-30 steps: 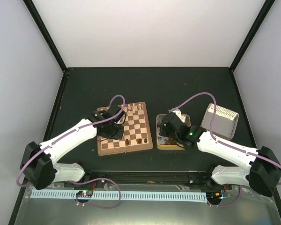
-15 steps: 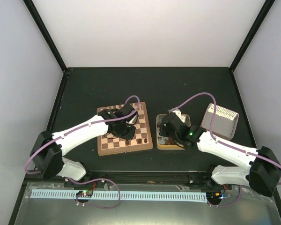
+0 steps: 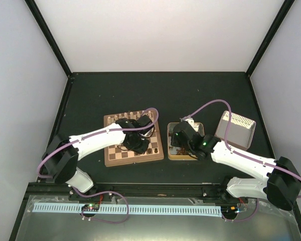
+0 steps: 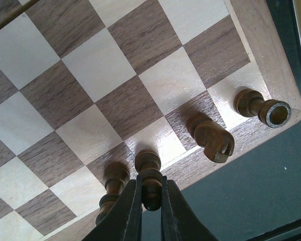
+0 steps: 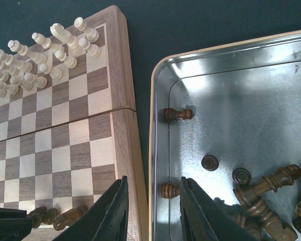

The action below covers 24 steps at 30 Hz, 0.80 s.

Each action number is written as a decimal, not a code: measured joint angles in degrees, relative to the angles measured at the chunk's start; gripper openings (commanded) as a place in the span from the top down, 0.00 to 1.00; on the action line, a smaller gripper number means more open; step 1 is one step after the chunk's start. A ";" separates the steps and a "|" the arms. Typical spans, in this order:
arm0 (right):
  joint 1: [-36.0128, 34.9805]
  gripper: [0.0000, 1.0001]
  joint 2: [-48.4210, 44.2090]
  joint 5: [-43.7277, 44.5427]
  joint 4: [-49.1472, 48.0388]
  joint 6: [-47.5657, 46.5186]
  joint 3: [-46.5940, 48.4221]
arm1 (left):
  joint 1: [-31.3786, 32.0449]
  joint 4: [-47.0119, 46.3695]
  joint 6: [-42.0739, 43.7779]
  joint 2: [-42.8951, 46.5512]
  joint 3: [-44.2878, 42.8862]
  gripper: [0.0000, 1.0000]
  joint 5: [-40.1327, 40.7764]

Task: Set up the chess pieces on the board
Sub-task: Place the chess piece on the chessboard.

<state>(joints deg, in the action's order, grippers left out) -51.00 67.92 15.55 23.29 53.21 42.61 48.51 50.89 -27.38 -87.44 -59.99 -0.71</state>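
Observation:
My left gripper (image 4: 150,187) is shut on a dark brown chess piece (image 4: 149,168), held upright over a near-edge square of the board (image 4: 100,65). On the same row stand another dark piece (image 4: 114,176), a knight (image 4: 210,139) and a rook (image 4: 263,108). From above, the left gripper (image 3: 140,145) is at the near right part of the board (image 3: 113,154). My right gripper (image 5: 154,187) is open, straddling the left rim of the metal tin (image 5: 158,90). A small dark piece (image 5: 170,190) lies in the tin between its fingers, untouched.
Cream chessmen (image 5: 40,65) fill the board's far rows. Several loose dark pieces (image 5: 263,193) lie in the tin's near right part, and a pawn (image 5: 178,114) lies by its left wall. The tin's lid (image 3: 235,129) rests tilted at the right.
My left arm has swept rightward along the board's near edge with the dark piece in its jaws. The right arm has stayed over the tin.

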 measured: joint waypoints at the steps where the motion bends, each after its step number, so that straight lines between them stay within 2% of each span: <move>1: 0.00 0.71 0.00 0.00 0.00 0.00 -0.02 | 0.02 -0.04 0.22 -0.26 0.00 0.98 -0.02; 12: 0.00 0.71 -0.07 0.02 0.07 0.02 -0.33 | 0.07 -1.46 0.72 -1.25 0.00 0.96 -1.75; 14: 0.00 0.71 -0.07 0.02 0.09 0.02 -0.33 | 0.07 -1.64 0.72 -1.46 0.00 0.92 -1.92; 20: 0.00 0.70 -0.31 0.04 0.22 0.04 -0.33 | 0.09 -1.75 0.96 -2.19 -0.44 0.70 -2.10; 24: 0.00 0.69 -1.05 0.13 0.35 0.07 -0.33 | 0.09 -1.66 0.92 -2.23 -0.83 0.65 -2.10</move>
<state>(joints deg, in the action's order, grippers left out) -51.00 66.87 15.68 23.64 53.28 42.28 48.60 49.23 -26.46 -89.67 -60.82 -2.81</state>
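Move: The left hand already holds a dark chess piece upright over its near-rank square, whose middle lies about 1 cm to the hand's right and some 4 cm below. The dark knight stands about 3 cm to the right, the dark rook roughly 6 cm right and 1 cm back in the corner, and a tall dark piece about 2 cm to the left, all level fore and aft but for the rook. From the right hand the square is some 12 cm left, 4 cm back and 9 cm below. Still gripping the dark piece, the left hand sinks only about half a centimetre towards its square, then eases some 1 cm to the right, away from the tall piece and towards the knight, the fingers staying pointed almost straight down with next to no wrist turn. Once it is about over the square's middle, the fingers part to roughly a third of their range and let go of the piece, the hand staying low around it. ##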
